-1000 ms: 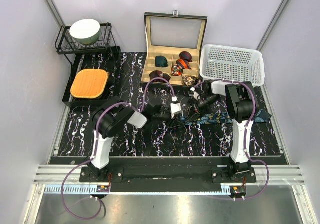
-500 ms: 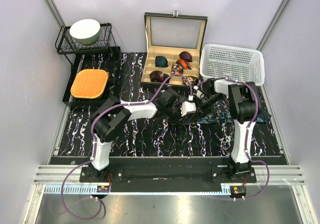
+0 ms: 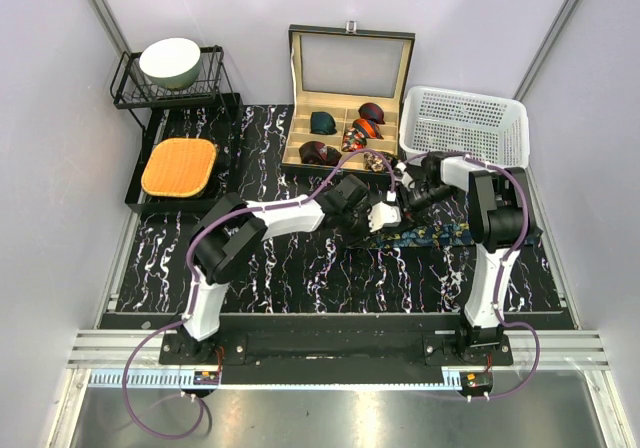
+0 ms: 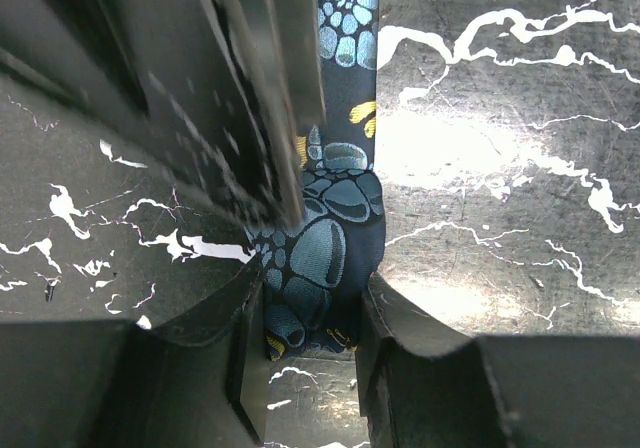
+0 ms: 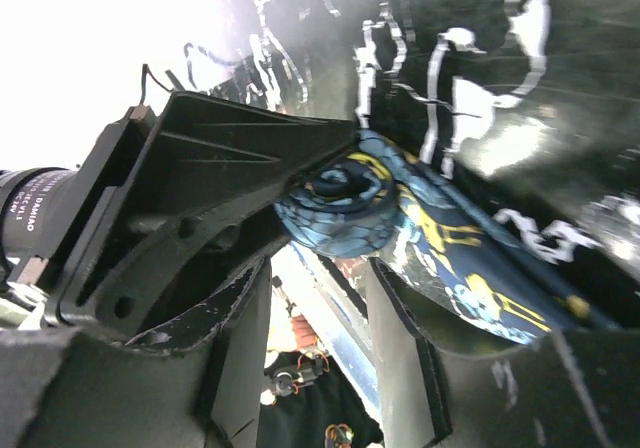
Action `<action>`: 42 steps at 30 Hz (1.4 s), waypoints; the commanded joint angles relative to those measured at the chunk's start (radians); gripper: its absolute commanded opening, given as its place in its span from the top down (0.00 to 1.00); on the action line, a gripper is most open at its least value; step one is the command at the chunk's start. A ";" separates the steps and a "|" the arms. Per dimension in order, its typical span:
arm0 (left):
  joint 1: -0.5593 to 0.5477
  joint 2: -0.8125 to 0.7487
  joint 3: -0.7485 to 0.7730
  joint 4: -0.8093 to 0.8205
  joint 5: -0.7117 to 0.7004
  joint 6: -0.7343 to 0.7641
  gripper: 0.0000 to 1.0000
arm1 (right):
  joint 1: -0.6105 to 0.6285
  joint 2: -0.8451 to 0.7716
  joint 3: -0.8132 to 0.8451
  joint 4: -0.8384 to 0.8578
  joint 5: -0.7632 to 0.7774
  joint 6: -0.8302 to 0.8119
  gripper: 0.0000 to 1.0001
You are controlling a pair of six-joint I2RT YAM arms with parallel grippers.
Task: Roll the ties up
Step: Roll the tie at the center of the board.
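A dark navy tie with a teal-and-gold pattern [image 3: 440,234] lies as a strip along the black marbled table, its left end rolled into a small coil [image 5: 345,203]. My left gripper [image 3: 378,215] is shut on that coil [image 4: 315,278], which sits squeezed between both fingers. My right gripper [image 3: 403,204] faces it from the right and nearly touches it tip to tip. In the right wrist view the right gripper [image 5: 318,268] stands open just below the coil, with nothing between its fingers. Other coiled ties, one green [image 3: 322,122] and one maroon [image 3: 313,151], sit in the box.
An open wooden tie box [image 3: 350,78] stands at the back centre. A white basket [image 3: 463,126] is to its right. At back left are a black rack with a bowl [image 3: 172,61] and an orange cushion [image 3: 179,166].
My right gripper has opened and let go of the tie's coil. My left arm has reached further right, holding the coil as it went.
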 commanded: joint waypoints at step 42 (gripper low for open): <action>0.095 0.060 -0.368 0.922 0.321 -0.225 0.22 | 0.018 0.163 0.033 0.015 0.233 -0.092 1.00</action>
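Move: The rolled part of the tie is already between the left fingers, at the hand point. The open right hand has that roll about 3 cm to its left, 2 cm back and 3 cm below. From the right hand, the middle of the tie's flat tail lies some 14 cm right, 2 cm back and 4 cm lower, the tie box about 20 cm ahead and 12 cm left, and the white basket about 20 cm ahead and 14 cm right. The right fingers close fully and pinch the upper edge of the roll after the hand slips about 2 cm left, a little back and down; still pinching, it sinks further and eases back right. The left hand first holds the roll steady, then opens wide around it and swings its fingertips up some 25 degrees towards level, hardly shifting. ##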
